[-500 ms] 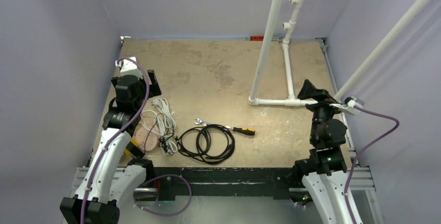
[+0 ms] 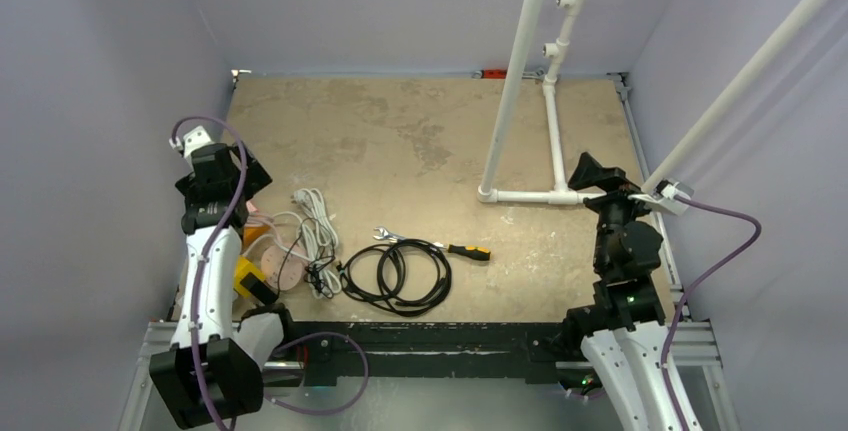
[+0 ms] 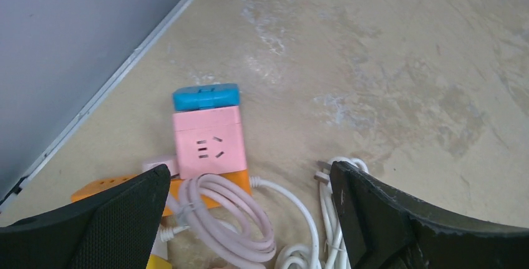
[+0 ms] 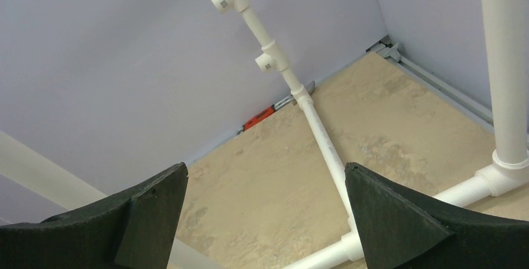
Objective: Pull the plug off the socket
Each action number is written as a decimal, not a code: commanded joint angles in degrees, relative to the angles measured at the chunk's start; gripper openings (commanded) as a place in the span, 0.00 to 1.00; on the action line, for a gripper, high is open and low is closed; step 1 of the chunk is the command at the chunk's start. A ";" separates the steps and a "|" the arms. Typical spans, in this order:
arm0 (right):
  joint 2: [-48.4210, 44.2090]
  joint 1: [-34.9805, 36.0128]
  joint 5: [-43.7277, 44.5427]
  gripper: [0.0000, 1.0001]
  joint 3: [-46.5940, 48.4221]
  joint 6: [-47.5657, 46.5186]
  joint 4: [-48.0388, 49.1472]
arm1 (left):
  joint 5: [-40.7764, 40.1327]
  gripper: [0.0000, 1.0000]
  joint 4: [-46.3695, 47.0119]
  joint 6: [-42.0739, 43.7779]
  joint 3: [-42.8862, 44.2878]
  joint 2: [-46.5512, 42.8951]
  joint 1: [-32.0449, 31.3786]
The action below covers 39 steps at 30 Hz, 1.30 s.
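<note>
A pink cube socket lies near the left wall, with a blue block at its far end and an orange strip at its near end. A pale plug sits against the cube's left side, partly hidden by my finger. Its pink cable coil lies between my fingers. My left gripper hovers open above this cluster, nothing in it; from above the left gripper sits by the wall. My right gripper is open and empty, raised by the white pipes at the right gripper.
A white cable bundle with a loose plug lies right of the socket. A black cable coil, a wrench and a screwdriver lie mid-table. A white pipe frame stands at the right.
My left arm has swung left toward the wall, carrying the gripper off the white cable bundle. The right arm has shifted only slightly. Both grippers stay open.
</note>
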 commanded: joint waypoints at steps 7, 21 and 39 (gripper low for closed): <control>1.17 -0.09 -1.67 0.99 2.63 -0.37 0.74 | -6.84 0.99 -4.86 -8.82 -3.51 -10.09 3.46; 1.75 -0.02 -3.67 0.99 3.51 -1.37 0.66 | 0.49 0.99 -6.76 -17.65 -8.66 -9.10 3.84; 2.12 -0.06 -4.44 0.99 3.54 -1.53 0.65 | 11.73 0.32 0.44 -13.69 -11.15 -5.96 3.76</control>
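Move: The coiled pink cable that the open left hand goes for lies some 3 cm back from it, level with it sideways and about 7 cm lower. The pink socket stands roughly 3 cm ahead and 5 cm left of that hand, with the cable's pink plug about 1 cm back and 9 cm left. The white plug lies 4 cm ahead and 7 cm right. From the right hand, which takes no part, the coil is nearly level ahead, about 67 cm left and some 20 cm lower. The left hand draws back about 4 cm, edging left, then sinks some 6 cm while swinging about 4 cm to the right, down to the near right-hand end of the coiled pink cable. It rolls roughly 15 degrees so its left side drops, and in the last part of the descent the wide-open fingers close to under half, one on each side of the coil's end, with a firm pinch not yet to be seen. ##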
